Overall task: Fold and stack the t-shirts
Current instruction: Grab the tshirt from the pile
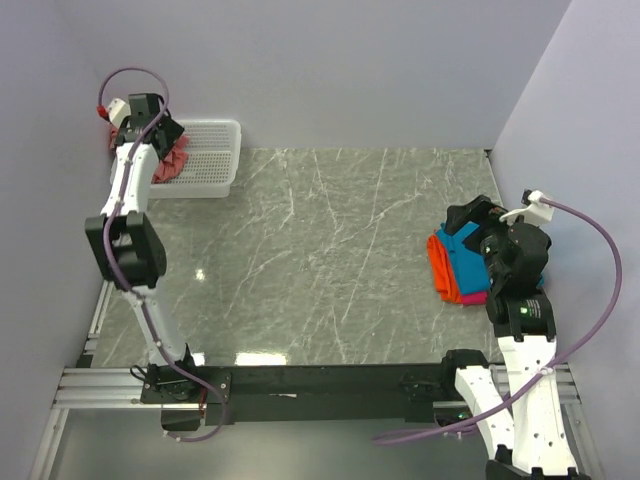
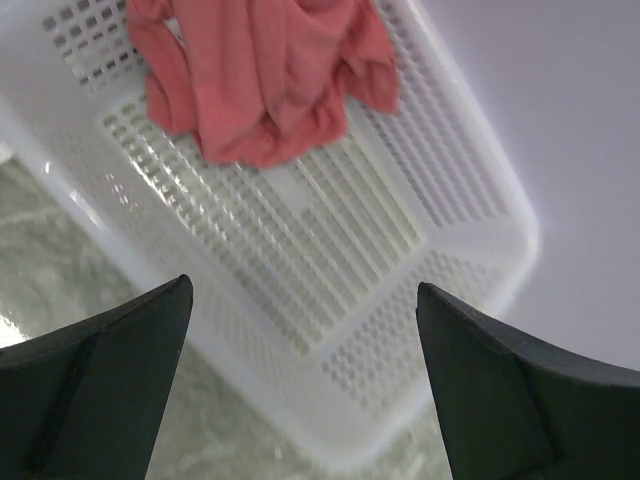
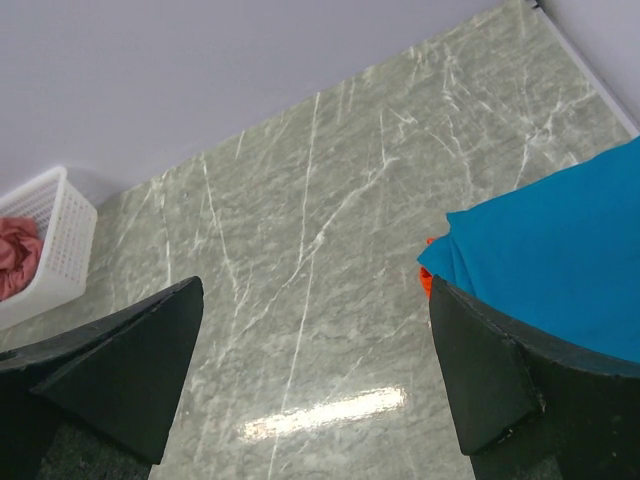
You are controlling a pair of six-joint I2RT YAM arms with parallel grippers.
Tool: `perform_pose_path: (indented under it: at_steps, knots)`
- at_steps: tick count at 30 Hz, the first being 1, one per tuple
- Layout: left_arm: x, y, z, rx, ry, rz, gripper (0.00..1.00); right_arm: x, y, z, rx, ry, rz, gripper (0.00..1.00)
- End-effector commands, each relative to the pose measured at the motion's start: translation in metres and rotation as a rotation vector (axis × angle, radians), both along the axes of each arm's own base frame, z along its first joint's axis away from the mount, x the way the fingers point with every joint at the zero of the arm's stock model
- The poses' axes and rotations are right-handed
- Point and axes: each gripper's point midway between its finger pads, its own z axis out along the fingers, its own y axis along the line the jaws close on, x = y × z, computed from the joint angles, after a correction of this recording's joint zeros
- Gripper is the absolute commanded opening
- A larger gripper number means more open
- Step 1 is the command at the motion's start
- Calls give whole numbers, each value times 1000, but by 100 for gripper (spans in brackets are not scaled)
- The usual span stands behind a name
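A crumpled salmon-red t-shirt (image 1: 170, 166) (image 2: 260, 80) lies in the left end of the white mesh basket (image 1: 212, 160) (image 2: 400, 260). My left gripper (image 1: 172, 138) (image 2: 303, 300) hovers over the basket, open and empty, apart from the cloth. At the table's right side sits a stack of folded t-shirts: teal-blue (image 1: 458, 252) (image 3: 560, 260) on top, with orange (image 1: 438, 268) (image 3: 426, 282) and magenta-pink (image 1: 472, 298) edges showing under it. My right gripper (image 1: 468, 218) (image 3: 315, 290) is open above the stack's left edge, holding nothing.
The basket stands at the far left corner against the back wall (image 1: 330, 70). Grey marble tabletop (image 1: 320, 260) stretches between basket and stack. A side wall (image 1: 580, 120) runs close along the right of the stack. The basket (image 3: 50, 250) also shows far off in the right wrist view.
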Motion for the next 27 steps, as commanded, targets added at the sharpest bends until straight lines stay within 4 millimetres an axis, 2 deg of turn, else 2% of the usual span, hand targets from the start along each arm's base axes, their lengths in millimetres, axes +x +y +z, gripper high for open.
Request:
perform_pose_path:
  at_steps: [1,2,4,6,7,10,13,15,16,19,25,27]
  knots:
    - [12,31,-11,5,74,12,99,5,5,7,-17,-23,36,100]
    - [22,38,-33,1,101,14,100,5,6,4,-23,-9,45,100]
    - [36,53,-49,20,101,22,99,7,5,1,-29,-2,45,100]
    - [46,63,-55,33,81,42,99,9,6,-1,-23,10,45,100]
    - [50,67,-65,38,87,50,99,9,10,-1,-18,13,69,100]
    - [67,75,-70,66,37,54,99,11,12,-6,-13,18,78,99]
    - [79,88,-90,88,40,110,99,11,15,-10,-1,36,91,99]
    - [85,97,-91,114,13,149,99,10,14,-14,-8,46,92,99]
    - [88,100,-99,120,14,156,99,9,13,-16,-7,50,83,98]
    - [97,108,-108,126,-18,179,100,6,17,-14,2,61,100,98]
    - [123,106,-122,99,-107,164,99,5,18,-6,33,46,98,96]
    - [132,105,-120,94,-149,156,99,5,22,-5,44,38,113,96]
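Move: Ahead and to the left of the left hand lies the crumpled salmon t-shirt, some 13 cm farther out, 11 cm left and about 20 cm lower. It is heaped in the left part of the white basket, whose middle sits roughly 11 cm ahead of this hand, 1 cm left and 19 cm down. From the right hand the t-shirt is far off, about 40 cm forward, 85 cm left and 27 cm below. Sinking into the basket towards the t-shirt, the left hand goes about 15 cm down, 10 forward and 10 left; the first stretch is a quick drop, then it slows and reaches more forward. Its wide-open fingers dip slightly and level again, turning some 10 degrees counter-clockwise, and end close over the cloth; contact can't be seen. The right hand eases down a couple of centimetres and slightly left. ##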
